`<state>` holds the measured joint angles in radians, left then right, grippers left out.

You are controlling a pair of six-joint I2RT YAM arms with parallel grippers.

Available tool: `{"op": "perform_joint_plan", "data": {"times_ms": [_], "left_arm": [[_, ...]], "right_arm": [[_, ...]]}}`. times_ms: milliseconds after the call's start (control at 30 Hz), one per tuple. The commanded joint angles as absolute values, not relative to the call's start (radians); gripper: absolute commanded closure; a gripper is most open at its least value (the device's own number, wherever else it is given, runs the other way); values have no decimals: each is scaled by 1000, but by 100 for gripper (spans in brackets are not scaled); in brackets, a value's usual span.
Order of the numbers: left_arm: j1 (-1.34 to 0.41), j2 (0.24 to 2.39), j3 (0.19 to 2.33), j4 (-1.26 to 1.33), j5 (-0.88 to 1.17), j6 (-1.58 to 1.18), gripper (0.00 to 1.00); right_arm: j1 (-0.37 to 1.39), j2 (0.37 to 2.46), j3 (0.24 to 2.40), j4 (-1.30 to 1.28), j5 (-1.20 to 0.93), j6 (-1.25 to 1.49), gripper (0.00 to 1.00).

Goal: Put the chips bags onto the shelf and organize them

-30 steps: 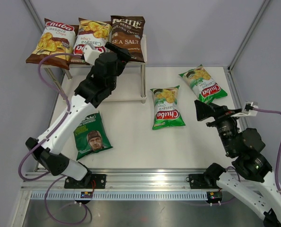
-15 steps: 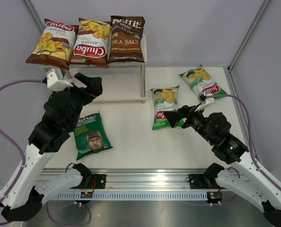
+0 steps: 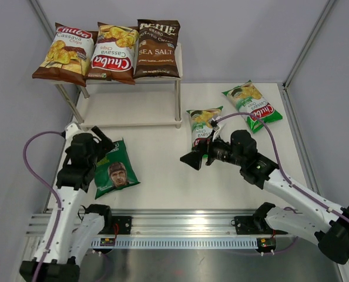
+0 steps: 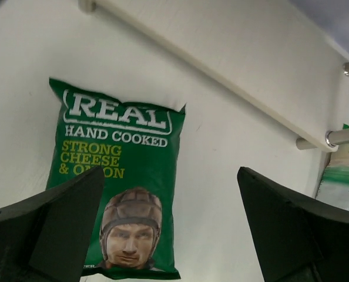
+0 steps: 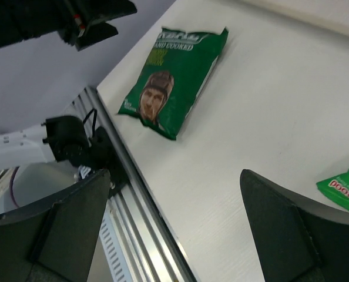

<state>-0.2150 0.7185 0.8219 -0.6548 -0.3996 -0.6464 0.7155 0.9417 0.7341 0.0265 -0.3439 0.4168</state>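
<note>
On the top board of the shelf lie three chips bags: two brown Chuba and a Kettle Sea Salt. The lower board is bare. A dark green bag with a face lies flat on the table. My left gripper hovers open over its left edge, holding nothing. One green Chuba bag is partly covered by my right arm. Another green Chuba bag lies further right. My right gripper is open and empty above bare table.
An aluminium rail runs along the table's near edge, carrying both arm bases. The shelf's metal legs stand at the back left. Grey walls and frame posts close in the table.
My left arm has drawn back from the shelf and come down beside the face bag. My right arm has swung left across the middle green bag. Both grippers stayed open.
</note>
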Motion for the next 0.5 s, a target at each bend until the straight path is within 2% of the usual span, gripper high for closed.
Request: {"op": "perform_joint_plan", "data": {"times_ms": [0,33,200,400,467], "left_arm": [[13,684,697,-507,-13,-690,1],[135,687,665,-496,41,-696,1],[417,724,511,-436,227,-681,1],[485,871,457,-379,296,-601,1],[486,913,439,-329,380,-604,1]], "right_arm": [[718,1014,750,71,-552,345,1],[718,1026,749,72,-572,341,0],[718,1072,758,63,-690,287,0],[718,1078,756,49,-791,250,1],[718,1072,753,41,-805,241,0]]}}
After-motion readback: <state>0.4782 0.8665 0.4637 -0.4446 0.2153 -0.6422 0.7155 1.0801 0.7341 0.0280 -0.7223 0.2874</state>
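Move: The green REAL bag lies flat under my open left hand, its middle about 19 cm below, 4 cm back and roughly level sideways. The shelf's empty lower board is centred some 24 cm ahead of this hand and 3 cm to its right, about 18 cm below; the nearer green Chuba bag lies about 12 cm ahead and 39 cm right, 19 cm below. From my right hand, the REAL bag is some 27 cm left, level fore and aft, and 24 cm down. I drop my open left hand fast towards the top-left part of the REAL bag, about 14 cm down and 6 cm left, the sideways swing dying out before the descent does. My wrist rolls its left side down some 25 degrees while the fingers tip further down and turn slightly counter-clockwise. My empty right hand sinks a little and draws back about 5 cm, edging left and turning counter-clockwise, fingers still open. ##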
